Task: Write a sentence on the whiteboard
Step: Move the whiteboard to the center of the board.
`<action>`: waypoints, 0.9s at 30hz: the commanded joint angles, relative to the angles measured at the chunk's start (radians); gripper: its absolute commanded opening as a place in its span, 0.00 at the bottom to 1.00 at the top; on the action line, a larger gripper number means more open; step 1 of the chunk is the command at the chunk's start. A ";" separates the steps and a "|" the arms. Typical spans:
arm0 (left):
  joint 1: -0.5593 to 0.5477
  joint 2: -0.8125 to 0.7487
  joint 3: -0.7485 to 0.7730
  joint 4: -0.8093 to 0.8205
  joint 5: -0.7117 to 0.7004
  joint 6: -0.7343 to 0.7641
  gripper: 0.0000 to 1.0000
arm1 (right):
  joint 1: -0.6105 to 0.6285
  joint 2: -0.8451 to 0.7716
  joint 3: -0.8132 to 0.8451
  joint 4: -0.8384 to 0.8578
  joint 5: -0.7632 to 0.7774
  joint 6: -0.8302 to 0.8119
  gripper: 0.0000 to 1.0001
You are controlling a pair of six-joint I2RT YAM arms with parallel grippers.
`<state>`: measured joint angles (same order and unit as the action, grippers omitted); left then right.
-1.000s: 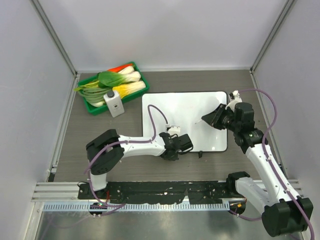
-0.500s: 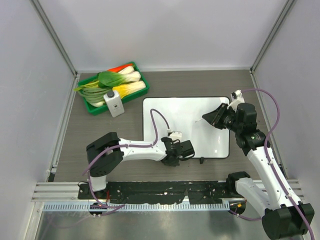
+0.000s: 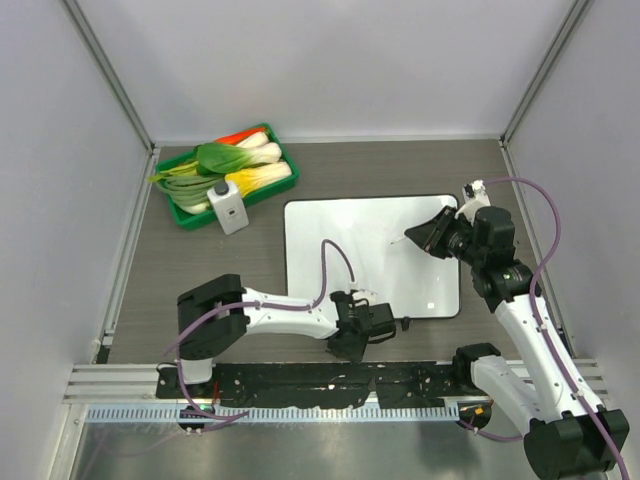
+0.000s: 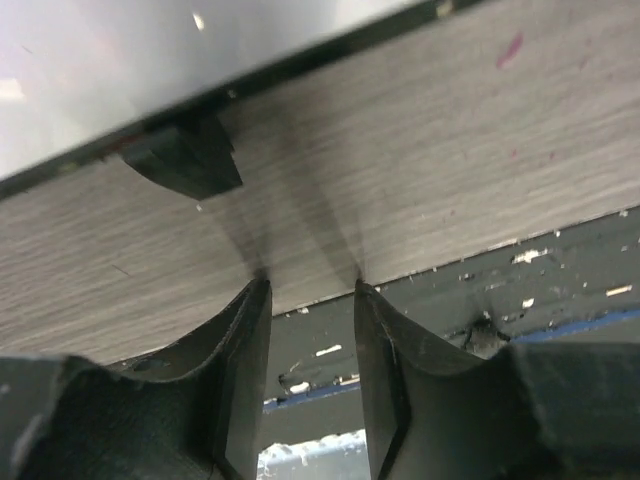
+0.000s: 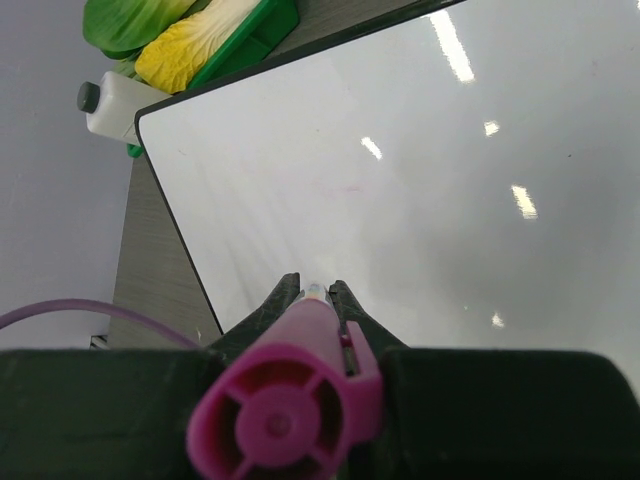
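Observation:
The whiteboard (image 3: 370, 262) lies flat in the middle of the table, glossy white with a thin black rim. No sentence shows on it; its face looks blank apart from a faint pink speck (image 5: 348, 188). My right gripper (image 3: 428, 235) hovers over the board's right part, shut on a pink marker (image 5: 290, 400) whose tip points down at the board. My left gripper (image 4: 310, 288) stands open and empty over bare table just nearer than the board's front edge, beside a black foot (image 4: 185, 162). From above, the left gripper (image 3: 350, 340) sits near the table's front.
A green tray (image 3: 188, 222) of vegetables stands at the back left, with a white bottle (image 3: 227, 205) against its near side. A black rail (image 3: 300, 380) runs along the table's front edge. Grey walls close in both sides and the back.
The whiteboard has slid toward the near edge and turned slightly askew. My left gripper came nearer with it, then opened and let go of the board's edge. The right gripper barely moved.

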<state>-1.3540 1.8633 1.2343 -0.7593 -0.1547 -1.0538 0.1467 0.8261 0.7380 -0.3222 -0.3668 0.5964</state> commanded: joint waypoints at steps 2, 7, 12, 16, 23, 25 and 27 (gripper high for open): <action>-0.022 0.013 -0.013 -0.051 0.058 0.014 0.45 | -0.002 -0.027 0.029 0.032 0.006 0.009 0.01; -0.027 -0.064 -0.003 -0.087 -0.034 0.035 0.65 | -0.004 -0.025 0.034 0.032 0.006 0.005 0.01; -0.010 -0.157 0.079 -0.155 -0.169 0.096 0.80 | -0.004 -0.025 0.041 0.031 0.002 0.003 0.01; 0.036 -0.199 0.142 -0.204 -0.232 0.161 0.82 | -0.004 -0.025 0.047 0.031 -0.004 0.000 0.01; 0.232 -0.266 0.186 -0.120 -0.136 0.327 0.83 | -0.003 -0.028 0.041 0.026 -0.012 -0.004 0.01; 0.303 -0.282 0.195 -0.066 -0.067 0.353 0.84 | -0.004 -0.031 0.037 0.028 -0.009 -0.004 0.01; 0.363 -0.292 0.227 -0.020 -0.004 0.374 0.84 | -0.004 -0.031 0.034 0.028 -0.011 -0.004 0.01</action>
<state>-1.0828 1.6184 1.3930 -0.8806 -0.2691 -0.7685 0.1467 0.8162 0.7429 -0.3229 -0.3687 0.5964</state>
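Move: Roughly 20 cm ahead of the left hand and 5 cm to its right lies the middle of the whiteboard, a centimetre or so lower. One black clip on its near edge is about 7 cm ahead and 1 cm left of the left hand, the other clip some 7 cm ahead and 12 cm to the right. From the right hand, the board's middle is about 9 cm left, 2 cm ahead and 22 cm below. Backing off a last centimetre or so from the whiteboard's near edge, already free of it, the left hand opens its part-open fingers wide, then lifts about 12 cm and sweeps forward some 13 cm, drifting a little left, up and over the board's near left part. The down-pointing fingers tip outward about 15 degrees on the way. ##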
